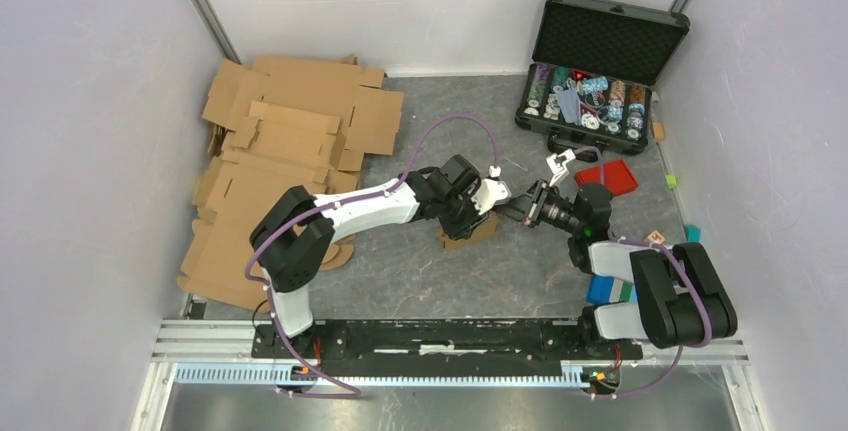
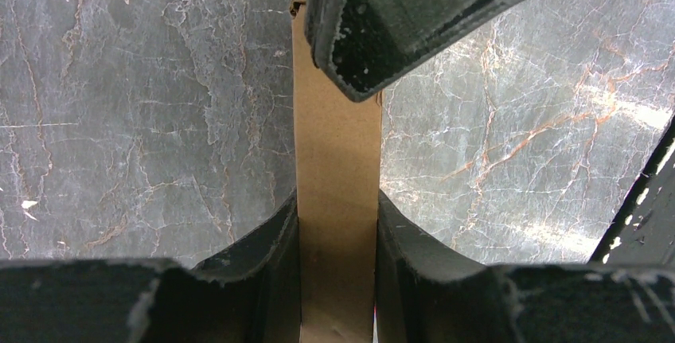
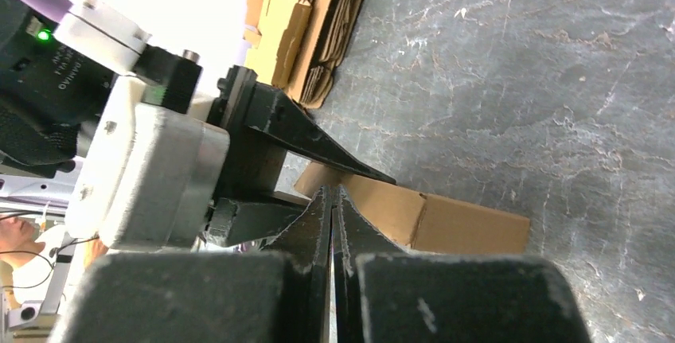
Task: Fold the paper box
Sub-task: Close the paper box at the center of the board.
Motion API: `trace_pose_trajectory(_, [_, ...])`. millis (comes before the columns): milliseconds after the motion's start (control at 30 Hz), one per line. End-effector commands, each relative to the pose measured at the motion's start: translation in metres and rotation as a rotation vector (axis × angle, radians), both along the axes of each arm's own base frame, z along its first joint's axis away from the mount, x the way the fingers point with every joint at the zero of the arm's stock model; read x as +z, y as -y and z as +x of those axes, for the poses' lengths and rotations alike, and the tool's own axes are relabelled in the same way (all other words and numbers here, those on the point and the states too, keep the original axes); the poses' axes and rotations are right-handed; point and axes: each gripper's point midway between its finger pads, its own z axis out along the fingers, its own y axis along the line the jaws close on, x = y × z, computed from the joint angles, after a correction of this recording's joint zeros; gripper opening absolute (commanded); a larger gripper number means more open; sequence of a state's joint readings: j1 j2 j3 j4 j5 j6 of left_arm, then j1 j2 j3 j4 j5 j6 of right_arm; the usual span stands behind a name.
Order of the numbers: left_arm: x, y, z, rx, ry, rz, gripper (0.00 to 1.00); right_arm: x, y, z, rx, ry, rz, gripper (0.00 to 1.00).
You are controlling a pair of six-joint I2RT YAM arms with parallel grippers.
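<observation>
The paper box (image 1: 470, 232), small and brown, sits at the middle of the table, partly under both grippers. My left gripper (image 1: 478, 211) comes down on it from the left. In the left wrist view a narrow cardboard wall of the paper box (image 2: 337, 144) stands clamped between my left gripper's (image 2: 338, 204) two fingers. My right gripper (image 1: 511, 209) reaches in from the right, shut, with nothing visible between its fingers. The right wrist view has its tips (image 3: 332, 193) right at the near side of the paper box (image 3: 446, 217), under a left finger (image 3: 318, 141).
Many larger flat cardboard sheets (image 1: 280, 151) are piled at the back left. An open black case (image 1: 600, 71) with chips stands at the back right, with a red lid (image 1: 607, 177) in front of it. A blue block (image 1: 608, 289) lies by the right arm's base.
</observation>
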State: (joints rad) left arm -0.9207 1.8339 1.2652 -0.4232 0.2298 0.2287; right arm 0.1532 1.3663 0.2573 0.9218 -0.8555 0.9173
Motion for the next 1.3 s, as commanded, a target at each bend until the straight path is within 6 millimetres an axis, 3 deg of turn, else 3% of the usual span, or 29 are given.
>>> trace_pose_trajectory(0, [-0.016,-0.006,-0.010,-0.031,-0.039,0.058,0.16,0.010,-0.002,0.006,0.004,0.032,-0.012,0.00])
trace_pose_trajectory(233, [-0.015,-0.006,-0.010,-0.032,-0.038,0.058,0.16,-0.053,0.005,-0.002,-0.029,-0.138,-0.046,0.00])
trace_pose_trajectory(367, [-0.015,-0.007,-0.010,-0.030,-0.035,0.060,0.18,-0.036,0.004,-0.002,-0.044,-0.102,0.019,0.00])
trace_pose_trajectory(600, [-0.009,-0.005,-0.008,-0.020,-0.024,0.047,0.31,-0.013,0.009,0.007,-0.066,0.001,-0.044,0.00])
trace_pose_trajectory(867, [0.009,-0.005,-0.004,-0.001,0.017,0.014,0.49,-0.015,0.024,0.017,-0.107,0.086,-0.235,0.20])
trace_pose_trajectory(933, [0.015,-0.005,-0.004,0.001,0.027,0.006,0.52,-0.015,0.027,0.018,-0.114,0.105,-0.270,0.22])
trace_pose_trajectory(1000, [0.020,-0.006,-0.003,0.002,0.040,-0.003,0.63,-0.011,0.031,0.018,-0.117,0.144,-0.307,0.24])
trace_pose_trajectory(1133, [0.041,-0.010,0.001,0.024,0.091,-0.029,0.71,-0.003,0.044,0.021,-0.155,0.220,-0.415,0.29])
trace_pose_trajectory(1233, [0.062,-0.014,0.004,0.058,0.138,-0.072,0.83,0.004,0.053,0.020,-0.165,0.284,-0.495,0.56])
trace_pose_trajectory(1267, [0.071,-0.015,0.004,0.075,0.155,-0.101,0.97,0.010,0.056,0.020,-0.167,0.318,-0.517,0.63])
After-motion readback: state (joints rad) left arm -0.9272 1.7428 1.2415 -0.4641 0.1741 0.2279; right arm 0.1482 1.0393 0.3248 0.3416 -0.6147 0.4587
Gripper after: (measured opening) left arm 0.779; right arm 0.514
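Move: At the middle of the board, the paper box stands on edge, still pinched between the left fingers: its middle is some 2 cm to the right of the left hand, about 1 cm below and level with it in reach. From the shut right hand, its middle lies about 6 cm left, 2 cm back and 7 cm below. From that hand, the red box sits roughly 21 cm right and 9 cm farther out; the blue box about 22 cm right and 14 cm back, both some 11 cm lower. Dipping its shut fingertips about 3 cm towards the top edge at the box's right end, the right hand then eases back up and draws away to the right some 4 cm, opening halfway while its fingers tip down about 20 degrees. The left hand holds the box still meanwhile, then spreads its fingers off both sides, letting go, and starts up. ##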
